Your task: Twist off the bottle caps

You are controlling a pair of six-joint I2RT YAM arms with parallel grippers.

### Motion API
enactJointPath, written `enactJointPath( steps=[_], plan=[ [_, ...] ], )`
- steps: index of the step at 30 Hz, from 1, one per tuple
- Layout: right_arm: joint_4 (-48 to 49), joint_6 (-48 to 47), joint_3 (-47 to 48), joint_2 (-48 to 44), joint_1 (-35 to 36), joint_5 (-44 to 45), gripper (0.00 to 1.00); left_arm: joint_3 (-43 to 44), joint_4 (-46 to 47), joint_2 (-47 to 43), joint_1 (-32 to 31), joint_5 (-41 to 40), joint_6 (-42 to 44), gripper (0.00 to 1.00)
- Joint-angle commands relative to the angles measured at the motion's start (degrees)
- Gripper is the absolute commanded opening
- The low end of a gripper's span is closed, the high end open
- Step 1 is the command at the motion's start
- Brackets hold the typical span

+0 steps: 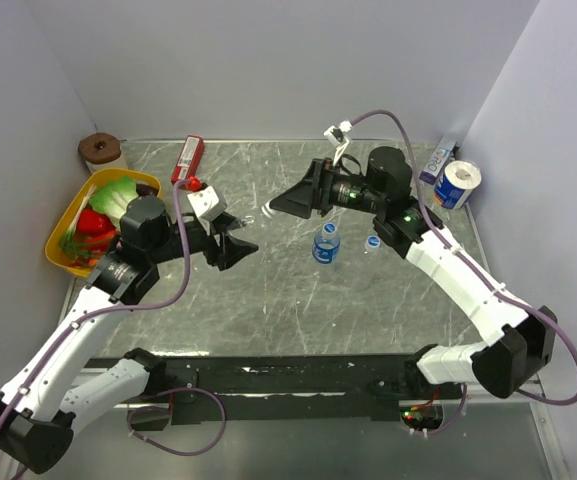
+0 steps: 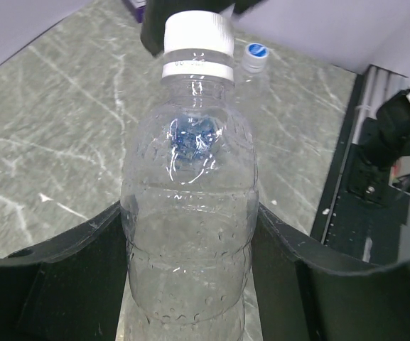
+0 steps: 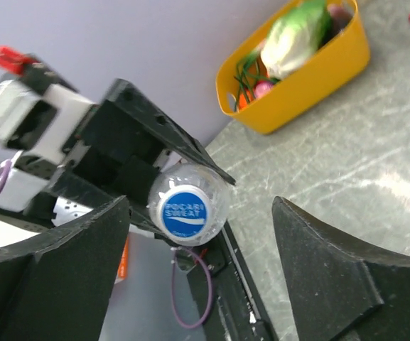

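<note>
My left gripper (image 2: pixel 189 245) is shut on the body of a clear bottle (image 2: pixel 190 213), with a black finger pressed on each side. Its cap (image 2: pixel 197 39) has a white rim and points at my right gripper (image 1: pixel 276 205). In the right wrist view the cap's blue top (image 3: pixel 185 212) faces the camera between the fingers of my right gripper (image 3: pixel 201 206), which is open and touches nothing. A second bottle (image 1: pixel 326 243) with a blue label stands on the table to the right. A third, clear bottle with a blue-and-white cap (image 1: pixel 373 241) sits beside it.
A yellow basket (image 1: pixel 68 215) of vegetables stands at the left edge. A red box (image 1: pixel 187 158) and a brown round object (image 1: pixel 100 150) lie at the back left. A toilet roll (image 1: pixel 458 183) and a small carton (image 1: pixel 438 160) stand at the back right.
</note>
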Motion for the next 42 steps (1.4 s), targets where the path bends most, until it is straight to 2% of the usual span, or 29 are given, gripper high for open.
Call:
enactJointPath(
  steps=[1,10,13,14,16,17,20,24,25,27,31,35,37,42],
  plan=[
    [-0.3,1.99,2.52,1.58,0.96,2.17,0.85,2.08,0.18,-0.73,-1.45,-7.44,1.4,0.38],
    [0.58,2.87,2.79,3.69,2.28,3.31,0.73,2.52,-1.66,0.51,-4.26,-12.2,2.54,0.38],
    [2.16,3.13,2.96,4.31,2.2,2.7,0.62,2.52,-2.1,0.68,-4.61,-13.34,2.89,0.38],
    [2.25,3.13,3.05,4.4,2.28,2.52,0.53,2.61,-2.19,0.68,-4.7,-13.52,2.89,0.38],
    [2.42,2.96,3.05,4.49,2.2,2.17,0.42,2.43,-2.1,0.51,-4.7,-13.43,2.72,0.38],
    [2.42,2.78,2.88,4.49,2.2,2.17,0.32,2.26,-1.67,0.51,-4.7,-13.26,2.63,0.38],
    [3.73,1.64,1.83,3.96,2.28,1.73,0.22,2.26,-0.96,0.24,-3.92,-9.67,0.79,0.38],
    [7.96,-3.09,-0.81,2.47,1.85,-0.55,0.17,0.68,6.56,-1.25,1.88,4.56,-5.78,0.38],
    [8.57,-4.15,-1.42,2.29,1.67,-1.17,0.17,0.07,7.99,-1.51,3.37,10.76,-6.85,0.38],
    [10.15,-7.65,-2.13,1.68,1.41,-3.54,0.15,-0.29,10.45,-1.43,6.8,16.16,-9.39,0.38],
    [13.14,-12.33,-4.24,1.06,0.62,-8.98,0.15,0.67,12.04,-0.29,7.87,23.73,-10.11,0.38],
    [21.22,-10.59,-6.96,1.06,-1.92,-16.28,0.15,1.29,12.31,0.59,8.04,33.38,-10.55,0.38],
    [23.34,-9.09,-7.67,1.06,-2.98,-17.78,0.15,2.17,11.35,0.86,8.04,34.9,-9.76,0.38],
    [20.62,-10.4,-7.67,-1.04,-6.14,-16.29,0.16,3.66,6.34,1.21,8.04,33.59,-5.91,0.38]
  ],
)
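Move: At the right fingertips, the white cap of the clear bottle sits about 1 cm to the left and roughly level with that open hand. From the left hand, which already holds the bottle by its body, the cap is some 4 cm ahead and 7 cm to the right, at about the same height. On the table, roughly 25 cm below the right hand, stand the blue-label bottle 12 cm to its right and 1 cm back, and the small bottle 21 cm right and 4 cm back. Sinking about 3 cm and easing left, the right hand closes its fingers on the cap while the left, still gripping the bottle, dips about 2 cm and slips slightly forward. Then both draw back about 4 cm, rising some 2 cm, as the right twists the cap about 25 degrees counter-clockwise seen facing its top, and the left counter-turns the bottle while swinging clockwise some 20 degrees from above. ##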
